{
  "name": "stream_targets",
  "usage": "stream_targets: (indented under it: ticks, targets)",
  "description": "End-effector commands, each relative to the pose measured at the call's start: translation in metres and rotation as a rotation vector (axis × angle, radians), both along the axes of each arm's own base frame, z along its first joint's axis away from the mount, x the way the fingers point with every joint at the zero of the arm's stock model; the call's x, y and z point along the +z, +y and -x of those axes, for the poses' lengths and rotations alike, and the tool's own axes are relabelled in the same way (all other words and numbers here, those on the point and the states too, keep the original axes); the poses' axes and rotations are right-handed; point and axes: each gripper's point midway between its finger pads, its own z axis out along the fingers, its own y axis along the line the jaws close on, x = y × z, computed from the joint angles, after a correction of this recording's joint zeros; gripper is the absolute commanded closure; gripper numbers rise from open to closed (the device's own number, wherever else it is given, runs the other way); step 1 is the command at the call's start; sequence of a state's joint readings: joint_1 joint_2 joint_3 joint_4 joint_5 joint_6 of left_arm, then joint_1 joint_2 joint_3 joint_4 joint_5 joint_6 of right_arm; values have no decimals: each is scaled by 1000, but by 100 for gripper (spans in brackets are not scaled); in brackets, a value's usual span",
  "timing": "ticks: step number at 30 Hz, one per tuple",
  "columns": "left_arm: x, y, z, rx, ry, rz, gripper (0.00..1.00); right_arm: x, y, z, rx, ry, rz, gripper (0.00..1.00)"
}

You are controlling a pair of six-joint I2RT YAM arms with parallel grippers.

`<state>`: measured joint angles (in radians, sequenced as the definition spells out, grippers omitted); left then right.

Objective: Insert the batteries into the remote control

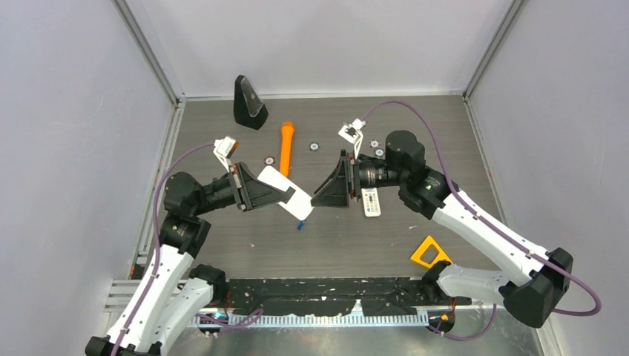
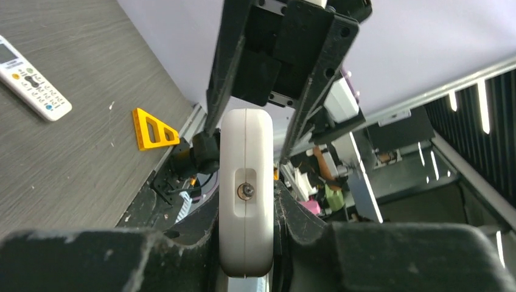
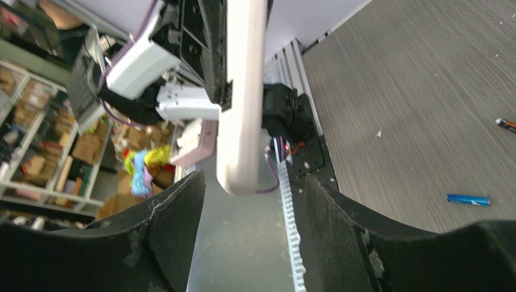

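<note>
My left gripper is shut on a white remote control, holding it off the table with its free end pointing right. The left wrist view shows the remote edge-on between my fingers, a small round metal contact in a recess on its edge. My right gripper faces it, open. Its fingertips straddle the remote's end without touching it. A blue battery lies on the table under the remote, and shows in the right wrist view. A dark battery lies farther off at the frame edge.
A second white remote with buttons lies under the right arm. An orange cylinder, a black wedge-shaped stand and small round discs sit toward the back. A yellow triangle lies near the front right.
</note>
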<state>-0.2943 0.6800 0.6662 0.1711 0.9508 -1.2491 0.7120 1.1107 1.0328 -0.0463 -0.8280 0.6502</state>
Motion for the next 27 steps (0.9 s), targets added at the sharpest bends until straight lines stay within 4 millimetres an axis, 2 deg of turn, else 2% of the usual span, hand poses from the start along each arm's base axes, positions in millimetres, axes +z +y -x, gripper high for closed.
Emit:
stream_targets:
  ticks: [1, 6, 13, 20, 21, 22, 23, 25, 27]
  targets:
    - [26, 1, 25, -100, -193, -1, 100, -1, 0, 19, 129, -139, 49, 35]
    - [18, 0, 27, -130, -203, -40, 100, -9, 16, 24, 148, -171, 101, 37]
    - [8, 0, 28, -156, -211, -73, 100, -12, 32, 16, 128, -181, 115, 41]
    - [6, -1, 30, -187, -220, -73, 100, -8, 43, 19, 140, -190, 41, 63]
    - [5, -1, 30, -188, -218, -74, 100, -10, 43, 19, 138, -185, 40, 69]
    - [4, -1, 30, -188, -212, -75, 94, -8, 44, 19, 135, -184, 29, 73]
    - [2, -1, 28, -181, -205, -77, 82, -10, 44, 18, 127, -180, 32, 79]
    - [0, -2, 23, -164, -193, -84, 51, -14, 44, 14, 101, -174, 46, 87]
    - [-5, -1, 17, -125, -176, -103, 25, -19, 42, 7, 57, -172, 70, 92]
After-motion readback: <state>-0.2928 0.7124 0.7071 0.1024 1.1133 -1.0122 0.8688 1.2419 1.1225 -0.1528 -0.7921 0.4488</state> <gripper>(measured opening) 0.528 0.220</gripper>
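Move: The white remote control is held at its middle by the left hand, practically at that hand's point. From the empty right hand its middle lies about 7 cm left, 1 cm ahead and 1 cm below. The blue battery lies on the table some 5 cm left and 6 cm ahead of the right hand, about 30 cm down; the second remote is roughly 21 cm right and 17 cm ahead, equally low. Right hand goes about 4 cm left, down and back, pinching the remote control's near end; left opens, turning slightly. ##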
